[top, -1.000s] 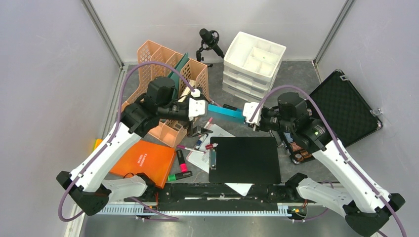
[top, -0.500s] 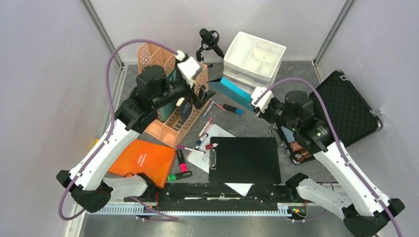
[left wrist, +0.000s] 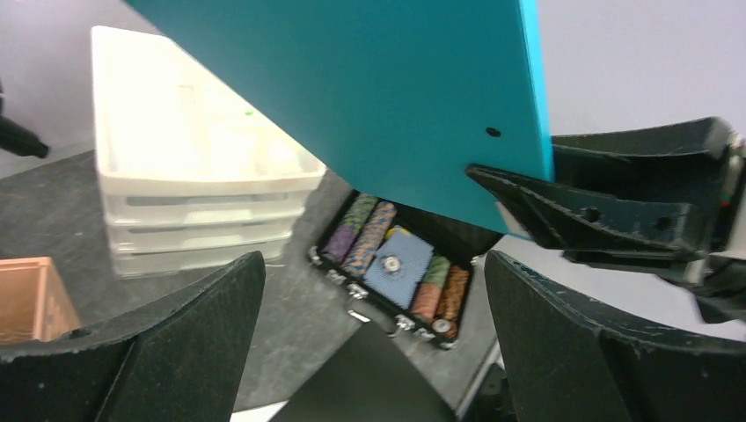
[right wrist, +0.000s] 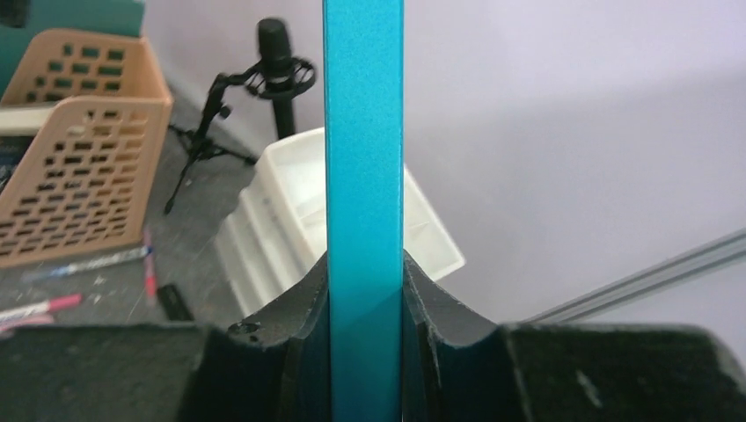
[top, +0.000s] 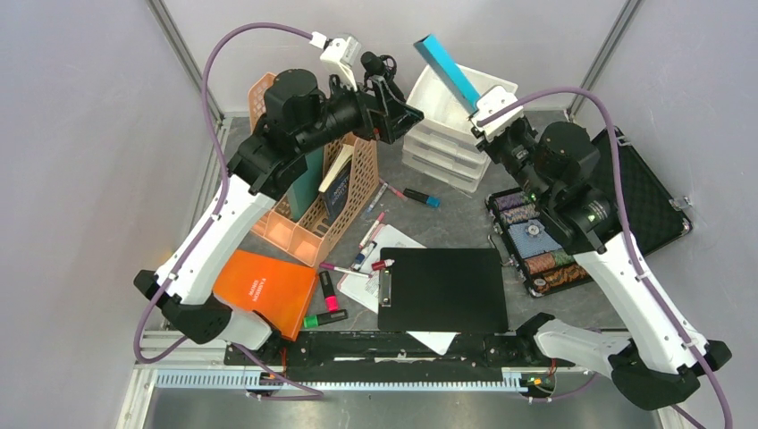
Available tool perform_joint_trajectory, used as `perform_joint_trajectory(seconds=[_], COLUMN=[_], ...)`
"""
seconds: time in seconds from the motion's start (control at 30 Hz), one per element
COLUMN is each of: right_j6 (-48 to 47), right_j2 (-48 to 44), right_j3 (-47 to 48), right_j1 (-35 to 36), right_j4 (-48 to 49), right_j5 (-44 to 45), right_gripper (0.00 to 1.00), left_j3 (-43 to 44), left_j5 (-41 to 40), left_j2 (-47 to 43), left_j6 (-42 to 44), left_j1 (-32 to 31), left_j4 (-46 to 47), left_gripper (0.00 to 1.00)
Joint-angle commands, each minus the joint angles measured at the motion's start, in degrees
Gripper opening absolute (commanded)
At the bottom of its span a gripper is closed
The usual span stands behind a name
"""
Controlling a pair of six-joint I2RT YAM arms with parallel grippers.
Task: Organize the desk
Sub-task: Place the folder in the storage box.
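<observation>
The desk (top: 456, 223) is a dark grey stone-patterned top strewn with stationery. My right gripper (top: 483, 112) is raised above the white drawer unit (top: 456, 116), shut on a teal book (top: 447, 70) that sticks up and to the left. In the right wrist view the teal book (right wrist: 363, 167) stands edge-on, clamped between both fingers of the right gripper (right wrist: 365, 290). My left gripper (top: 404, 103) hangs high, just left of the book, open and holding nothing. In the left wrist view the left gripper (left wrist: 374, 264) is wide apart below the teal book (left wrist: 378, 97).
An orange file organizer (top: 313, 192) holds books at the left. A black clipboard (top: 442, 290), papers, pens (top: 375, 223), highlighters (top: 331, 290) and an orange folder (top: 268, 286) lie near the front. An open chip case (top: 536, 241) lies at right, a microphone (top: 375, 67) at the back.
The right gripper has lifted the teal book from low over the desk to high above the drawers. The left arm rose and reached back, staying open. The chip case is uncovered.
</observation>
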Motion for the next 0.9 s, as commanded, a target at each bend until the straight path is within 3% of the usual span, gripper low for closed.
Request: perform_joint_trajectory(seconds=[0.0, 0.27, 0.87], right_j6=[-4.14, -16.15, -31.83], right_j2=[1.23, 1.40, 4.04], right_j3=[0.75, -13.19, -27.20], right_j1=[2.35, 11.94, 21.47], right_j4=[11.13, 28.05, 49.35], right_j5=[8.22, 25.78, 38.98], right_gripper=[0.00, 0.00, 0.00], left_j3=[5.42, 4.61, 0.96], left_j5=[2.93, 6.76, 7.63], left_j2=[0.74, 3.99, 10.25], left_j6=[-11.39, -25.96, -35.38], left_j1=[-0.10, 3.53, 5.17], left_j4=[-0.16, -0.41, 1.81], left_gripper=[1.00, 1.00, 0.99])
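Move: The folder, already gripped by the right hand, has its middle roughly 11 cm ahead of the open left hand, 10 cm to its right and some 8 cm higher. The drawer unit stands about 15 cm ahead of the left hand, 9 cm to its right and 33 cm below; the microphone about 20 cm ahead, 4 cm left, 29 cm down. From the right hand the storage box lies some 34 cm left, 4 cm ahead and 31 cm below. The right hand keeps its grip on the folder and, after a small lift, brings it down about 8 cm and some 3 cm left towards the left hand, turning clockwise while its left side dips and its fingers tip up. Fingers wide open and still not touching the folder, the left hand first rises a little, then sinks and reaches forward about 5 cm each way with a slight shift right, rolling some 30 degrees to meet the folder. ##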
